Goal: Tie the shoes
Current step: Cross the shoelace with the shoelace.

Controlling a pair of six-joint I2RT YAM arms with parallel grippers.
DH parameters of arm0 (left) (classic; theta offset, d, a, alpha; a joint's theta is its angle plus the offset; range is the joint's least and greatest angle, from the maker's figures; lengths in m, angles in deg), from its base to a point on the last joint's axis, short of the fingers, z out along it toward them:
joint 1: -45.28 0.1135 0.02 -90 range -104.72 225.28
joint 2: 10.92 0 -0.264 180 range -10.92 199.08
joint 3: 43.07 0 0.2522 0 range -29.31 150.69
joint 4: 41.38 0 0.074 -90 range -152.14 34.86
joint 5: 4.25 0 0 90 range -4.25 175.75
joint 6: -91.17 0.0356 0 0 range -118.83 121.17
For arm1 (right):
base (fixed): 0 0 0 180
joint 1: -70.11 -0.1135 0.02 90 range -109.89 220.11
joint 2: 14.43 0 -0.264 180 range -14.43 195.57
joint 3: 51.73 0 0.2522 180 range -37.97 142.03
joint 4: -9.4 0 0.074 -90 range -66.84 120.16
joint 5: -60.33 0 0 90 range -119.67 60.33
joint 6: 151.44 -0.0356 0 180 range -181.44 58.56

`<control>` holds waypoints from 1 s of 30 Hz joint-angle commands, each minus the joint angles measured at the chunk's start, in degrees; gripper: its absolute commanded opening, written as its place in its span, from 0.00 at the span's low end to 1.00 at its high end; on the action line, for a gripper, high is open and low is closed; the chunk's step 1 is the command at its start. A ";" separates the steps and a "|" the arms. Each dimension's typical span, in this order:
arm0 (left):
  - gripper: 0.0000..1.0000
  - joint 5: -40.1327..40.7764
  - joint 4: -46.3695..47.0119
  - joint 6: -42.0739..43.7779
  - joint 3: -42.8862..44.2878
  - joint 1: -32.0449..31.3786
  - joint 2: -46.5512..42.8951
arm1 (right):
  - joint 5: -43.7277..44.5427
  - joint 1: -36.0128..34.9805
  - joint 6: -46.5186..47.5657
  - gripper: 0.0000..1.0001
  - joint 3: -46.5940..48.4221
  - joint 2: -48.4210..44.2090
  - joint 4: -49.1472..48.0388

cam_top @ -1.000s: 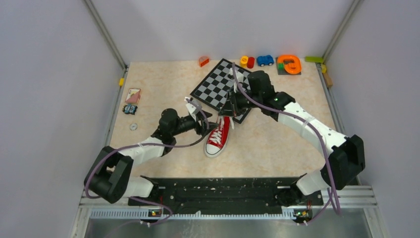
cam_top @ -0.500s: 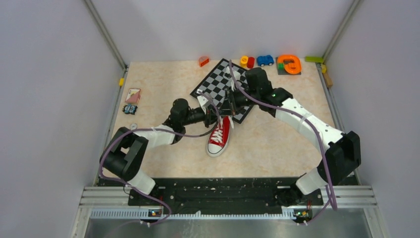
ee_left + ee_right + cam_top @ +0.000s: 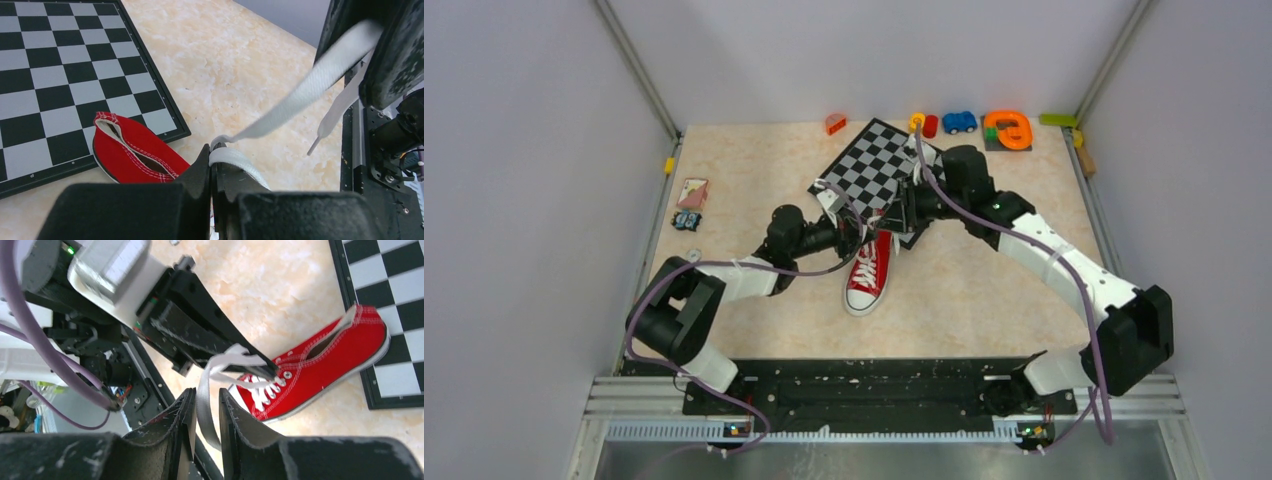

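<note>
One red shoe (image 3: 868, 275) with white laces lies toe toward me, its heel on the corner of the chessboard (image 3: 864, 170). My left gripper (image 3: 860, 232) sits over the shoe's tongue. In the left wrist view this left gripper (image 3: 212, 150) is shut on a white lace (image 3: 300, 95). That lace rises to the right gripper's fingers (image 3: 395, 50). My right gripper (image 3: 902, 211) hovers above the heel. In the right wrist view the right gripper (image 3: 205, 396) has its jaws slightly apart, and the lace (image 3: 235, 360) hangs loosely between them. The red shoe (image 3: 325, 365) lies beyond.
Small toys line the back edge: an orange block (image 3: 835, 123), yellow and red rings (image 3: 923, 124), a blue car (image 3: 959, 121) and an orange shape (image 3: 1007, 129). Cards (image 3: 692, 192) and a small ring (image 3: 693, 256) lie at the left. The chessboard (image 3: 390, 315) edges the shoe.
My left arm reached right over the shoe and its jaws closed on the lace. The right gripper's jaws have parted from their grip on the lace, and that arm shifted slightly right.
</note>
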 commanded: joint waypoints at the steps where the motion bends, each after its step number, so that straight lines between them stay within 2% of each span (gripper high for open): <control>1: 0.00 0.58 3.23 -1.13 0.42 -0.45 -2.42 | 3.19 0.72 -2.66 0.26 -4.87 -6.29 -3.56; 9: 0.02 1.27 -4.10 6.50 0.74 -2.20 -4.75 | 14.19 2.91 -1.22 0.27 -14.22 -18.49 -0.71; 13: 0.04 0.39 -3.71 8.06 -0.21 -2.57 -4.58 | 18.94 2.96 0.19 0.27 -17.09 -22.43 2.17; 19: 0.04 -0.97 -2.20 7.95 -0.22 -2.76 -3.70 | 21.61 3.04 -0.13 0.30 -22.46 -26.29 1.32; 23: 0.05 -0.50 -4.30 9.36 -0.39 -2.96 -5.13 | 16.32 2.98 1.29 0.41 -25.98 -28.57 -2.78; 27: 0.05 0.29 -6.24 10.72 -0.07 -3.11 -5.66 | 8.68 2.67 1.58 0.47 -29.04 -30.42 -11.81; 30: 0.05 0.46 -6.71 11.05 -0.08 -3.22 -5.83 | 8.40 0.43 2.55 0.51 -28.89 -28.26 -14.68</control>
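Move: The shoelace tail passes loosely between the right fingers, its free tip hanging about 7 cm below that hand, 4 cm to its right and 2 cm back. The left fingertips pinching the lace are roughly 3 cm left, 2 cm ahead and 8 cm lower; the shoe's middle is some 18 cm below, 3 cm back and 1 cm left. From the left hand, the tail's tip is about 7 cm right, 4 cm back and 1 cm higher. Rightwards, about 10 cm, the right hand pulls away from the left fingertips, sinking and drawing back some 5 cm each and turning clockwise by up to 20 degrees. Its part-open fingers let go of the lace and spread to about half, and it swings slightly back left at the end. The left hand keeps its pinch, easing back about 2 cm. ##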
